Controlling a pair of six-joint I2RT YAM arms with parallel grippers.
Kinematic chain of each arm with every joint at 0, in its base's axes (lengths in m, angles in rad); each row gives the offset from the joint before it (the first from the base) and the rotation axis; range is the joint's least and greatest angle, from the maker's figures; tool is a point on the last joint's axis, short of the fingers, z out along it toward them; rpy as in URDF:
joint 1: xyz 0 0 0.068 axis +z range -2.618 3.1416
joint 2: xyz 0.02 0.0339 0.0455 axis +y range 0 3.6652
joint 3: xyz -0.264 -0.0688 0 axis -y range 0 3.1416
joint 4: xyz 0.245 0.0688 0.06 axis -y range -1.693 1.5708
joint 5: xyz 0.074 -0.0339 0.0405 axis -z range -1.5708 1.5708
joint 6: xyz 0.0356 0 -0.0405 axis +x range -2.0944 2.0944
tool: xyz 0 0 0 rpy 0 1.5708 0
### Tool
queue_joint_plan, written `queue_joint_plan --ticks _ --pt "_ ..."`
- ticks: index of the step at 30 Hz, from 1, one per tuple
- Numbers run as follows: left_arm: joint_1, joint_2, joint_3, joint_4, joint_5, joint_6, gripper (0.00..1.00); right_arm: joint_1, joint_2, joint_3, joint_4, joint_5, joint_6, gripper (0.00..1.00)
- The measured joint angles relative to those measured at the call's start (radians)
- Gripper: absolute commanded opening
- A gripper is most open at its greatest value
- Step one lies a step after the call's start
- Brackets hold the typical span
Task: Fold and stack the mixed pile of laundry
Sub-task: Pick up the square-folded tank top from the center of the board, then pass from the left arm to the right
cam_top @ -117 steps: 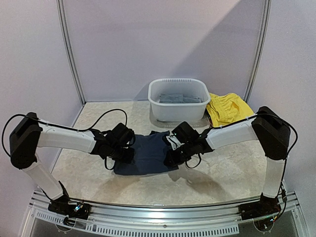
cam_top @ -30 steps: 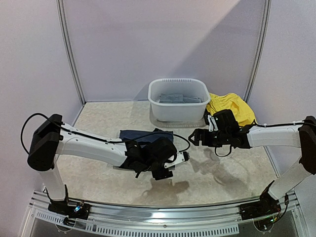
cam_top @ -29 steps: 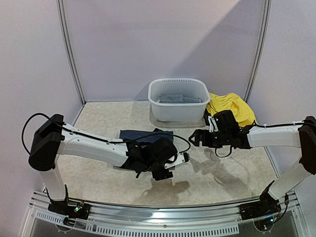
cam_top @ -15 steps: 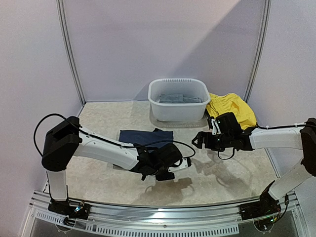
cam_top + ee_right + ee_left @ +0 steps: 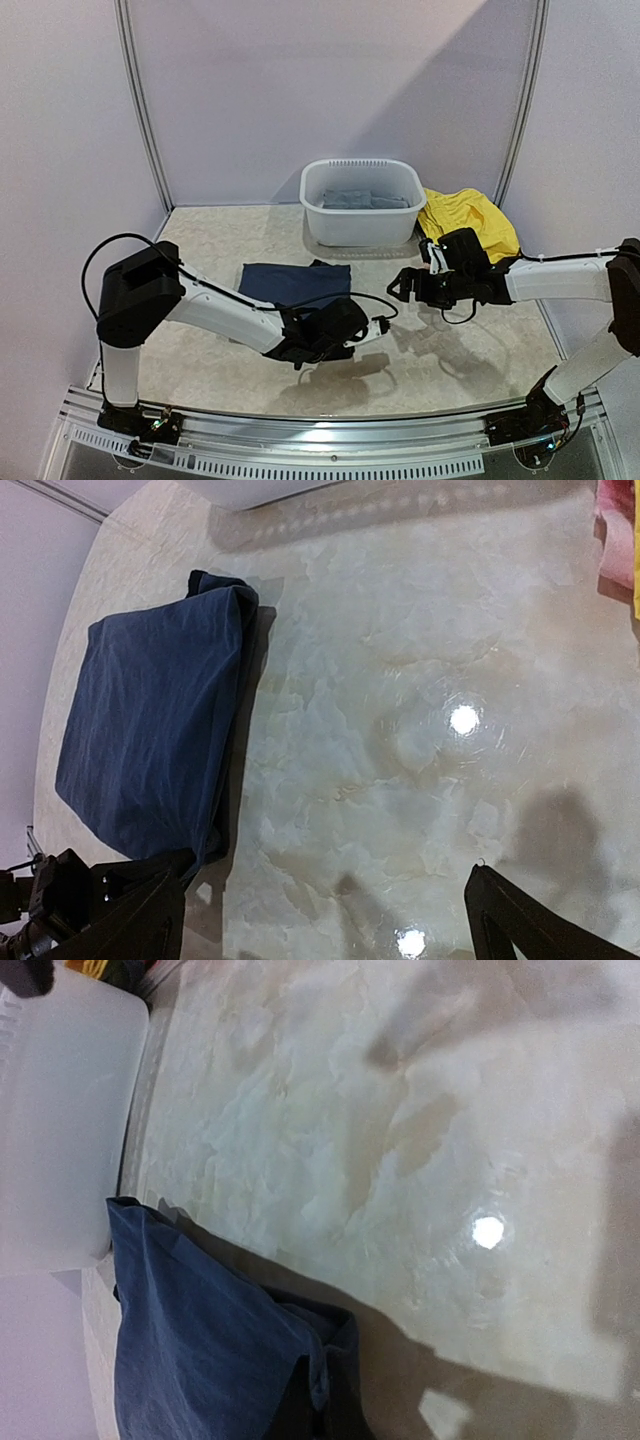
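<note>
The navy top lies folded flat on the table, also seen in the right wrist view and the left wrist view. My left gripper grips its near right corner. Its fingers show at the bottom edge of the left wrist view; it is shut, and navy cloth is pinched in it. My right gripper is open over bare table right of the navy top, its fingers wide apart and empty. A yellow garment lies at the back right. A reddish cloth edge shows beside it.
A white plastic basin stands at the back centre with a grey garment inside; its wall is close to the navy top. Pale walls with metal uprights close the table's back and sides.
My left gripper has shut and the left arm has swung right, to the navy top's near right corner. The right gripper has edged slightly right and has opened.
</note>
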Motion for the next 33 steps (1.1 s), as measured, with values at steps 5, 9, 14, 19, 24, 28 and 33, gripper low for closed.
queue_joint_plan --ticks 5,9,14,19,24,28,33 --pt "0.008 -0.093 -0.109 0.077 0.031 -0.013 0.00 -0.016 0.037 0.000 0.052 -0.093 0.053 0.99" --pt "0.017 -0.180 -0.159 0.123 0.061 -0.035 0.00 -0.016 0.107 0.008 0.128 -0.193 0.109 0.99" --pt "0.021 -0.234 -0.188 0.162 0.090 -0.057 0.00 -0.012 0.203 0.031 0.222 -0.303 0.184 0.99" --pt "0.021 -0.241 -0.208 0.171 0.107 -0.074 0.00 0.014 0.302 0.112 0.282 -0.369 0.235 0.99" --pt "0.021 -0.243 -0.215 0.175 0.114 -0.086 0.00 0.039 0.383 0.164 0.345 -0.417 0.281 0.99" --pt "0.021 -0.253 -0.220 0.175 0.124 -0.094 0.00 0.050 0.438 0.190 0.370 -0.444 0.312 0.99" --pt "0.021 -0.268 -0.221 0.176 0.127 -0.101 0.00 0.066 0.492 0.222 0.389 -0.468 0.344 0.99"
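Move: The folded tank top's middle lies roughly 10 cm ahead and 11 cm left of the left hand, just below it; that hand already pinches its near right corner. From the right hand, open and empty, the corner is about 12 cm left, 5 cm back and 6 cm down, the middle some 21 cm left and 4 cm ahead. The white basket stands about 27 cm ahead and 7 cm left of the right hand, the yellow laundry about 20 cm ahead and 20 cm right. Keep the left gripper shut on the near right corner and lift it about 6 cm, easing slightly back and left while rolling its left side down. Meanwhile sweep the wide-open right gripper some 13 cm left and a little down to the raised right edge, rolling its left side up and tipping the fingers steeper, until they straddle the cloth, still open. ##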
